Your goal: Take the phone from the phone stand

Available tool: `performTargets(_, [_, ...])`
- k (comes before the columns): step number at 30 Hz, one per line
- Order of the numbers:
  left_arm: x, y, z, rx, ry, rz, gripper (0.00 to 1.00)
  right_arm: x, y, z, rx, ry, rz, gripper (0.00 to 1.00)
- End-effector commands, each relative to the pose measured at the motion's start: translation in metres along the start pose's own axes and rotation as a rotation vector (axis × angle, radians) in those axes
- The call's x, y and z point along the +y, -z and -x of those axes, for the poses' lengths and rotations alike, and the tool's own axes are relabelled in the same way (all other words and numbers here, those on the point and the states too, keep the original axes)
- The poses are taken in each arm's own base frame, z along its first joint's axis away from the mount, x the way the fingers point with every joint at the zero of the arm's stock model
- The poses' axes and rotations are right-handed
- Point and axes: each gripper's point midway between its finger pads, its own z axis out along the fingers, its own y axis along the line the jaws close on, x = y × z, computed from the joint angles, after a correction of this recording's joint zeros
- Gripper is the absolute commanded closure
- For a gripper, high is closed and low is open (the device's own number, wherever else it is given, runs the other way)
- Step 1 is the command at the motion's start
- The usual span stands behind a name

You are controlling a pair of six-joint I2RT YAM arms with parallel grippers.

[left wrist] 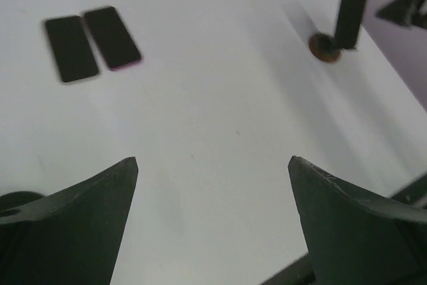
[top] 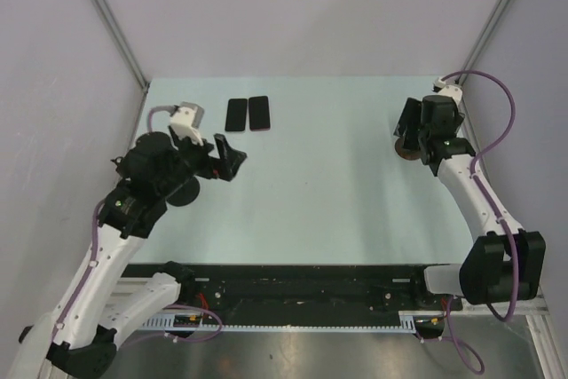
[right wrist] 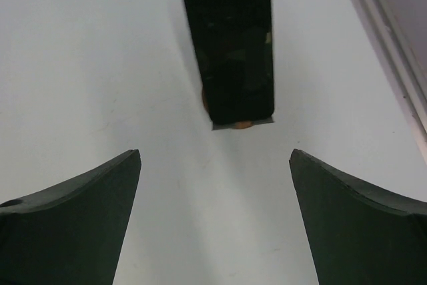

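Note:
A black phone leans upright on a small phone stand with a brown round base, near the table's right edge. My right gripper is open and hovers just short of the phone, nothing between its fingers. In the top view the right gripper covers the phone, and only the stand's base shows. My left gripper is open and empty over the left side of the table, far from the stand; it also shows as the left gripper in the top view.
Two dark phones lie flat side by side at the back left; they appear in the left wrist view as phones. A black round disc sits under the left arm. Grey walls enclose the table.

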Motion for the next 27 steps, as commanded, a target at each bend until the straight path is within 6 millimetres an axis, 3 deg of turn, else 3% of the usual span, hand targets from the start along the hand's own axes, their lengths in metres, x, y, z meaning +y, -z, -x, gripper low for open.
performTargets(1, [-0.046,-0.024,-0.036,0.031,-0.028,-0.21,0.0,-0.018,-0.026,0.033,-0.096,-0.06,-0.062,0.0])
performTargets(2, [-0.047,-0.033,-0.06,0.074,-0.019,-0.222,0.0,-0.02,-0.032,0.038,-0.116,-0.045,-0.063,0.0])
performTargets(4, [-0.061,-0.044,-0.071,0.062,-0.026,-0.277,0.0,-0.026,-0.048,0.035,-0.105,-0.035,-0.06,0.0])
performTargets(5, [-0.061,-0.053,-0.086,0.087,-0.027,-0.28,0.0,-0.022,-0.053,0.039,-0.123,-0.039,-0.038,0.0])
performTargets(9, [-0.06,-0.07,-0.116,0.15,-0.066,-0.261,0.0,-0.029,-0.075,0.04,-0.134,0.0,-0.017,0.0])
performTargets(14, [-0.051,-0.083,-0.13,0.175,-0.113,-0.223,0.0,-0.034,-0.095,0.045,-0.168,0.022,-0.026,0.0])
performTargets(20, [-0.047,-0.091,-0.147,0.219,-0.107,-0.212,0.0,-0.025,-0.112,0.043,-0.17,0.072,0.038,0.0])
performTargets(27, [-0.042,-0.09,-0.144,0.201,-0.118,-0.189,0.0,-0.03,-0.132,0.037,-0.137,0.092,0.006,0.0])
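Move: From the right hand, the phone still on its stand is some 14 cm ahead, 5 cm to the right and 8 cm lower. The phone stand's round base sits beneath the phone, roughly 13 cm ahead of that hand, 3 cm to its right and 20 cm down. From the left hand, the same phone is far off: about 28 cm ahead, 60 cm to the right and 19 cm lower. The right hand, wide open, closes in on the phone on the stand, reaching about 10 cm forward while veering some 6 cm right and sinking about 6 cm, the rightward part coming early and the last stretch nearly straight ahead, until the phone shows centred between the spread fingers with no grip begun. The empty left hand, also wide open, drops about 16 cm over the bare middle of the table and swings some 9 cm right, away from the emptied stands, turning about 15 degrees clockwise and tipping down a little, with most of this done in the first half. ##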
